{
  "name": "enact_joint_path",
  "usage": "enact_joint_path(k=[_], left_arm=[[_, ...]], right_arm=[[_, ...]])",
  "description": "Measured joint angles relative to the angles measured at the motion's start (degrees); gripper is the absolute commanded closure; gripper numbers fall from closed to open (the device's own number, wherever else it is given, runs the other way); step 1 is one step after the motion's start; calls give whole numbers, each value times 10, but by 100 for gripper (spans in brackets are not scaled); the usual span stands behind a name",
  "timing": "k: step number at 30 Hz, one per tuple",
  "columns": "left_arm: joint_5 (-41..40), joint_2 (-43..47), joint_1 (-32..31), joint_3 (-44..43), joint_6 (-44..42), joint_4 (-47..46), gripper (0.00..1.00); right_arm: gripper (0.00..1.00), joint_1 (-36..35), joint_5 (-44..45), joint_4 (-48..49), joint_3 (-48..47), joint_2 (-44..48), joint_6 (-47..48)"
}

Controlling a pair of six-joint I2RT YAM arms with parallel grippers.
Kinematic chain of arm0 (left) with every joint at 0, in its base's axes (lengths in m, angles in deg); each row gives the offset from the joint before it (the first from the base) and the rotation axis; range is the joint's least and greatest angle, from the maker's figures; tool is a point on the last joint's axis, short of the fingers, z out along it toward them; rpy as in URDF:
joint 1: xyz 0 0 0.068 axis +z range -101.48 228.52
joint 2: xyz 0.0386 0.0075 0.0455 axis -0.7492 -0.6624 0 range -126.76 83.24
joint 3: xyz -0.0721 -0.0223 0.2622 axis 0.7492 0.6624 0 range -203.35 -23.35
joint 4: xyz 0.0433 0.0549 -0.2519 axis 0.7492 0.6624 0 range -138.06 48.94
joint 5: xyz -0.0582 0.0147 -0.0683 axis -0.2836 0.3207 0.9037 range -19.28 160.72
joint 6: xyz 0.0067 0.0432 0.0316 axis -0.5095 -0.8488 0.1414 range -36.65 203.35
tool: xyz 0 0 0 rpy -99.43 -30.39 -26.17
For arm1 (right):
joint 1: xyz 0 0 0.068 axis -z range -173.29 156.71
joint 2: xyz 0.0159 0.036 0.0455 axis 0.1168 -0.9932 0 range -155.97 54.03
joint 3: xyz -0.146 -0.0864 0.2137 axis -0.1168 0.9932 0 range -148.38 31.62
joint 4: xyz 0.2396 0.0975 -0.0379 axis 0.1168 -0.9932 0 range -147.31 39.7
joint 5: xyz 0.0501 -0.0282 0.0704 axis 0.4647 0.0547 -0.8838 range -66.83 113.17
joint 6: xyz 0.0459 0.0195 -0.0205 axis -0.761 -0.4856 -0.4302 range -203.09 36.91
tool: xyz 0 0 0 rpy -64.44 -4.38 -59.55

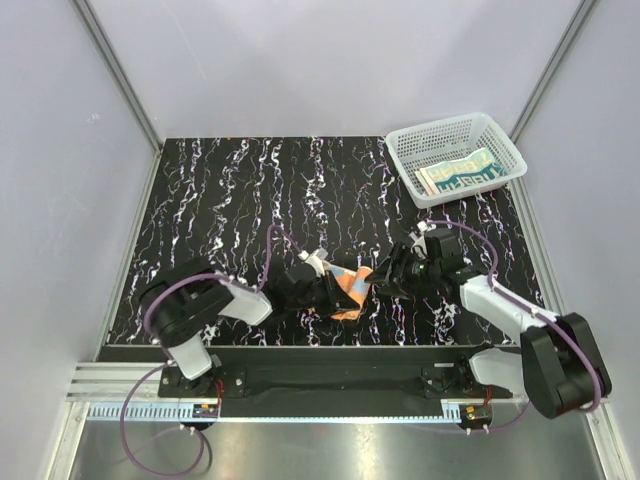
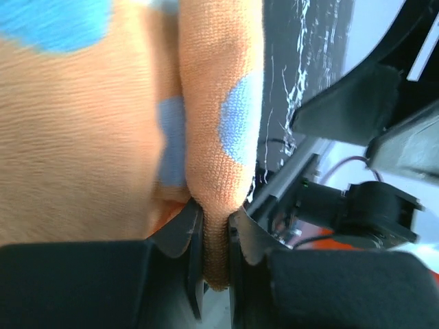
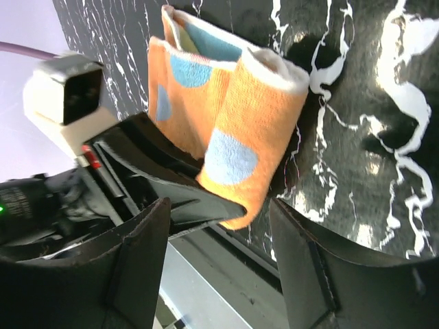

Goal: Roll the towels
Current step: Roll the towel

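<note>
The orange towel (image 1: pixel 350 288) with blue dots lies partly rolled at the table's near middle. My left gripper (image 1: pixel 335 295) is shut on a fold of it; in the left wrist view the orange towel (image 2: pixel 219 103) is squeezed between the left gripper's (image 2: pixel 216 221) jaws. My right gripper (image 1: pixel 386 274) stands open just right of the roll, touching nothing. In the right wrist view the rolled orange towel (image 3: pixel 254 116) sits ahead of the right gripper (image 3: pixel 219 236), with the left gripper's finger (image 3: pixel 175 200) over the roll's near end. The cream lettered towel (image 1: pixel 460 172) lies folded in the basket.
A white mesh basket (image 1: pixel 440 130) stands at the back right corner of the black marbled table (image 1: pixel 230 190). Grey walls close in the back and both sides. The arms' mounting rail (image 1: pixel 330 365) runs along the near edge.
</note>
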Motion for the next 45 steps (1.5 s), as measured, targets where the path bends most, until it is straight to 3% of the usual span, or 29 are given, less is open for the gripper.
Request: enact_joint_path(k=[5,9,18,26,29,30,33,39,45], left_arm=[[40,-90,17,57,87,-206,100],[44,-120,21,83,129,-303,100],[41,-161,23,110,197,-383,100],[36,-202,24,119,227,-450,100],[33,-201,24,122,229,-453,100],[33,-201,24,123,229,-452,98],[34,-194,24,123,224,-443,85],[34,-112,24,122,164,-341,57],[-35,61,2,23,15,18,47]], right_arm=[[34,-11,0,57,4,-47,-12],[34,-27,4,80,6,-68,-16],[35,-65,31,157,37,-132,-32],[38,-93,30,281,35,-208,-58],[47,-109,32,317,33,-229,-67],[59,-114,34,328,33,-237,-69],[76,-123,45,338,33,-251,-73],[82,-130,57,306,29,-240,-68],[83,-139,112,132,-26,-177,-24]])
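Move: The roll of the half-rolled towel lies about 7 cm to the left of my right hand, level with it fore and aft and some 7 cm below. My left hand still pinches the roll near its near end, so the roll's middle is about 4 cm ahead of that hand and 1 cm to its right, at much the same height. The flat part of the towel is some 8 cm left of the roll and 4 cm nearer me. I bring my open right hand left and down onto the roll, about 7 cm each way, close its fingers on the roll just beyond my left grip, then ease about 1.5 cm back right and up. Meanwhile my left hand keeps its pinch, sinking slightly and tipping its fingers some 25 degrees towards level; once the right has hold, it opens, rises about 3 cm and turns back. ##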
